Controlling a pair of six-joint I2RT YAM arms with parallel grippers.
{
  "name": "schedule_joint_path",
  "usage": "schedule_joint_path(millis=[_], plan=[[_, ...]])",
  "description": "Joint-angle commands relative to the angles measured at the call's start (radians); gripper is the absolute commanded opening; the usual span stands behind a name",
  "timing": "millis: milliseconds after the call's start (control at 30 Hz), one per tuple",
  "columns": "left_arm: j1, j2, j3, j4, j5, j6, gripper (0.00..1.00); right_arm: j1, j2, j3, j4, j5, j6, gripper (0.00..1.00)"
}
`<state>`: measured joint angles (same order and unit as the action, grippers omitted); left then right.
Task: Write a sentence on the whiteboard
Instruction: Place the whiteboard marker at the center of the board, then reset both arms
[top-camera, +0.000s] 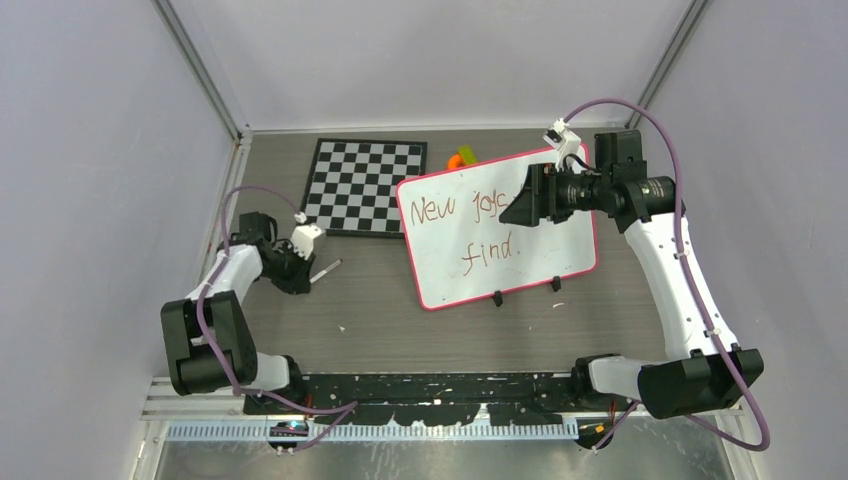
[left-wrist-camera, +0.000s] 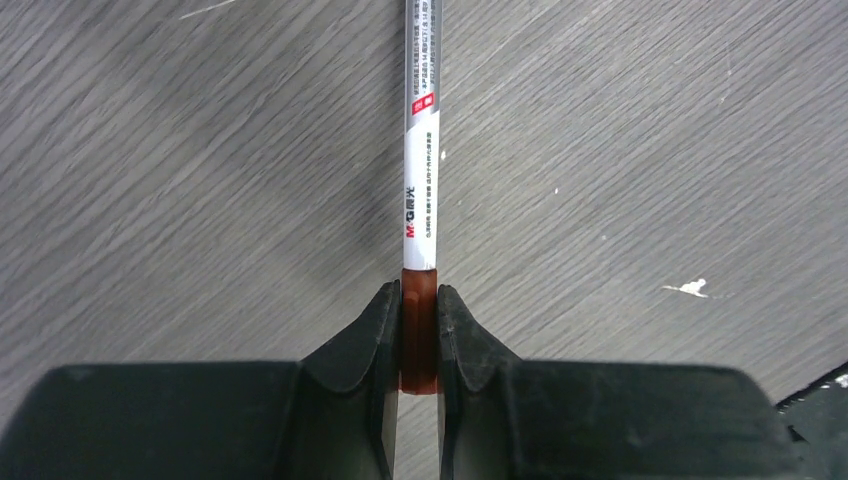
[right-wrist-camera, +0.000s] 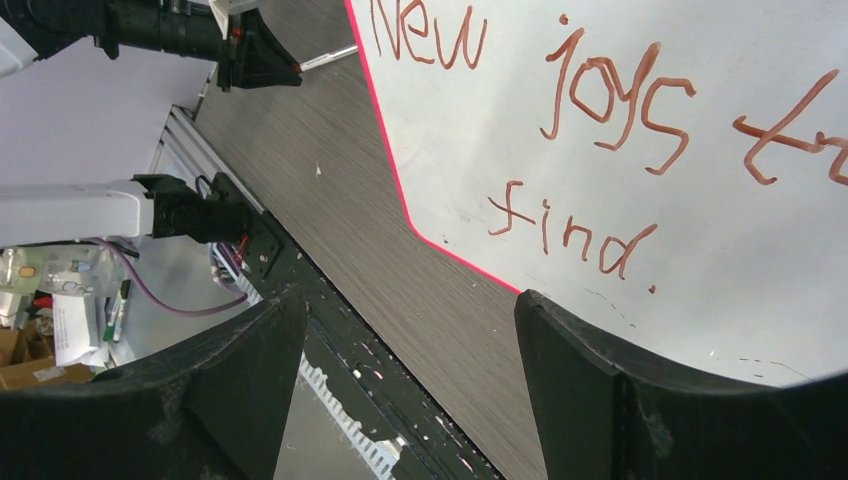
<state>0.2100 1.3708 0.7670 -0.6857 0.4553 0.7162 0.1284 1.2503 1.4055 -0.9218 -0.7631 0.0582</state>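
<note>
The whiteboard (top-camera: 450, 272), white with a red-pink rim, lies slanted on the table at centre right, two black clips (top-camera: 497, 298) on its near edge. The sentence (top-camera: 436, 210) is in reddish-brown handwriting; in the right wrist view it (right-wrist-camera: 600, 100) reads "New joys to" over "find." My right gripper (top-camera: 515, 208) hovers over the board's upper right part, hiding some of the writing. Its jaws stand wide open and empty (right-wrist-camera: 410, 320) above the whiteboard (right-wrist-camera: 720, 260). My left gripper (top-camera: 300, 270) sits low, left of the board. It (left-wrist-camera: 419, 300) is shut on the reddish-brown end of a white marker (left-wrist-camera: 421, 150), which points away over the table.
A black-and-white checkerboard (top-camera: 365, 185) lies at the back, touching the board's left corner. A small orange and green object (top-camera: 462, 157) sits behind the board. White specks (top-camera: 342, 328) dot the wood-grain table. A black rail (top-camera: 430, 385) runs along the near edge.
</note>
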Motion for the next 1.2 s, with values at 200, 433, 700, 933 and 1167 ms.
schedule_joint_path(millis=[200,433,700,933,1167], plan=[[-0.157,0.074,-0.037,0.115,-0.145,0.04,0.18,-0.009,-0.042,-0.007,0.003,0.035,-0.015,0.81],[-0.198,0.083,-0.036,0.098,-0.176,0.056,0.32,-0.012,-0.042,-0.009,-0.008,0.05,-0.027,0.81],[-0.237,-0.012,0.073,-0.072,-0.145,0.032,0.58,-0.011,-0.033,-0.01,-0.04,0.078,-0.064,0.81],[-0.237,-0.023,0.333,-0.247,-0.066,-0.081,0.97,-0.042,-0.006,0.062,-0.105,0.12,-0.144,0.81],[-0.176,0.064,0.63,-0.394,0.091,-0.224,1.0,-0.248,0.017,0.14,-0.211,0.08,-0.266,0.81]])
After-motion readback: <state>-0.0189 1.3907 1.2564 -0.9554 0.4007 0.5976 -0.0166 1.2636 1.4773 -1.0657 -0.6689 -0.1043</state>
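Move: The left hand already pinches the marker by its cap, the body slanting forward and right; the bare table spot for that cap is about 2 cm to the right and 3 cm below. The chessboard's middle lies some 24 cm ahead and 14 cm right, the whiteboard's about 14 cm ahead and 45 cm right, both around 3 cm lower. From the empty right hand, the spot is roughly 43 cm left, 3 cm back and 28 cm down. The left hand lowers the marker's cap about 2 cm to the table while shifting as far right and turning some 10 degrees clockwise, then all but halts and opens its fingers to let go of the cap. Still opening to full width, it lifts clear by some 15 cm, going forward towards the chessboard and a little right, while the open right hand sinks slightly, then swings about 5 cm right above the whiteboard, touching nothing. ##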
